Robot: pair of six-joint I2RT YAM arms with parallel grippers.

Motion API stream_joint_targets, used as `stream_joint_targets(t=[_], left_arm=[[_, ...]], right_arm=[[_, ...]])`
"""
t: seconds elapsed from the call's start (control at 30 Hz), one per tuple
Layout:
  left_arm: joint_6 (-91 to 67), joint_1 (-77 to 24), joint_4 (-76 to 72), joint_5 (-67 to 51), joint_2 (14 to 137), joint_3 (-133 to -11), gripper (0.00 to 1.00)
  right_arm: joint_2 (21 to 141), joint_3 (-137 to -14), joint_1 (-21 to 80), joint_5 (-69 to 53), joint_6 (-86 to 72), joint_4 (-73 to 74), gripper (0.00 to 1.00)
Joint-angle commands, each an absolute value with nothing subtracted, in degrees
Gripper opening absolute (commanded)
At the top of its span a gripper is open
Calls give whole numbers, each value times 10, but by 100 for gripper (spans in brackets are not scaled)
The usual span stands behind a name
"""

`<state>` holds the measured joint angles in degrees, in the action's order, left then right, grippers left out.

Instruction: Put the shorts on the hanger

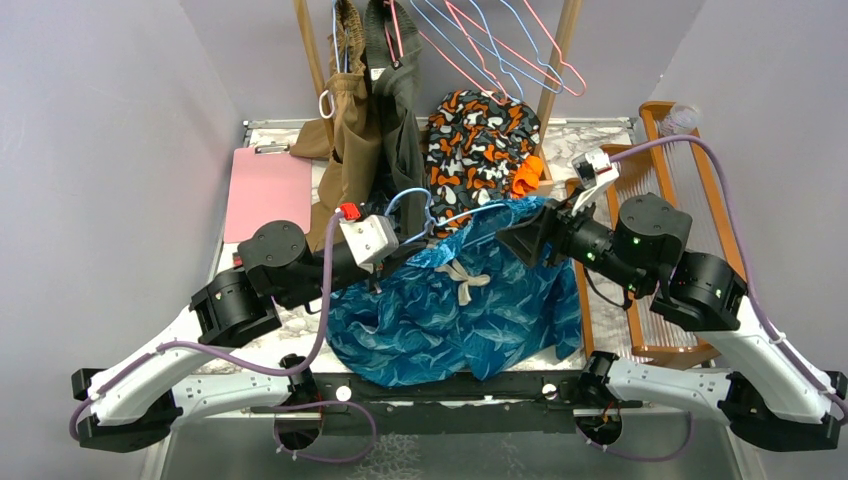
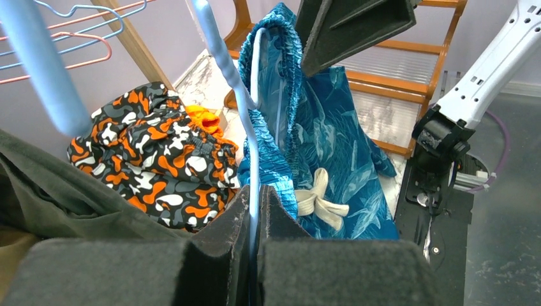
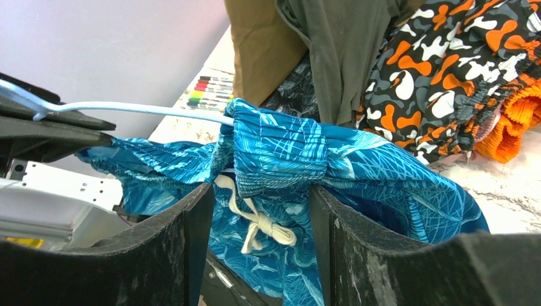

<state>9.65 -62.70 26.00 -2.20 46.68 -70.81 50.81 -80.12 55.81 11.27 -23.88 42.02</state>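
Observation:
The teal-blue shorts (image 1: pixel 460 310) lie spread over the table's front middle, their cream drawstring bow facing up. One arm of the light-blue hanger (image 1: pixel 470 212) is threaded into the gathered waistband (image 3: pixel 274 150), which is lifted off the table. My left gripper (image 2: pixel 254 213) is shut on the hanger's wire (image 2: pixel 254 159), above the left part of the shorts. My right gripper (image 3: pixel 255 197) is open at the raised waistband. The bunched fabric sits between its fingertips, brushing the right finger and apart from the left one. The same shorts (image 2: pixel 332 146) hang from the wire in the left wrist view.
An orange, black and white garment (image 1: pixel 478 140) lies behind the shorts. Tan (image 1: pixel 350 140) and olive (image 1: pixel 400 110) garments hang at the back, with pink and blue wire hangers (image 1: pixel 500 50) above. A pink clipboard (image 1: pixel 268 190) lies at the left and a wooden rack (image 1: pixel 680 190) stands at the right.

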Motion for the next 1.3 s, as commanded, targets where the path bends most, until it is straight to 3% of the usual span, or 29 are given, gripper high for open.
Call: stream_joint_targets(t=[0.0, 0.13, 0.4, 0.6, 1.17, 1.2, 1.27], left_arm=[[92, -627, 213, -24, 461, -712, 0], [93, -627, 212, -28, 459, -707, 0], [94, -627, 213, -33, 454, -694, 0], [96, -627, 215, -33, 449, -686, 0], [97, -627, 222, -98, 462, -694, 0], [98, -627, 222, -98, 461, -696, 0], [100, -627, 223, -102, 457, -698, 0]], right_arm=[[514, -798, 561, 151, -260, 400, 58], [516, -798, 560, 163, -269, 405, 50], [519, -816, 561, 185, -275, 413, 16], [520, -831, 561, 183, -271, 424, 2], [595, -930, 561, 114, -225, 468, 1], [603, -936, 561, 104, -221, 478, 2], [611, -945, 561, 84, -211, 494, 16]])
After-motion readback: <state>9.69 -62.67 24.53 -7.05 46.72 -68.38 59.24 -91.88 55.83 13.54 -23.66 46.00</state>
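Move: My right hand is part open, with the near fold of the blue shorts' waistband some 3 cm ahead of it, 2 cm to its left and about level. The free end of the hanger's arm pokes into the band there, roughly 3 cm ahead and 2 cm left of the same hand. The white drawstring hangs about 9 cm back, 9 cm left and 8 cm lower. From my left hand, gripping the hanger, that fold is about 6 cm ahead and 12 cm to the right. I edge my right hand about 1 cm forward and shut its fingers on the waistband right where the hanger's arm enters, then raise the pinched band nearly 4 cm, drifting slightly forward, and finally ease it 1–2 cm left, towards my left hand. My left hand keeps its grip on the hanger, sinking a little over 1 cm before giving way slightly back and right. ##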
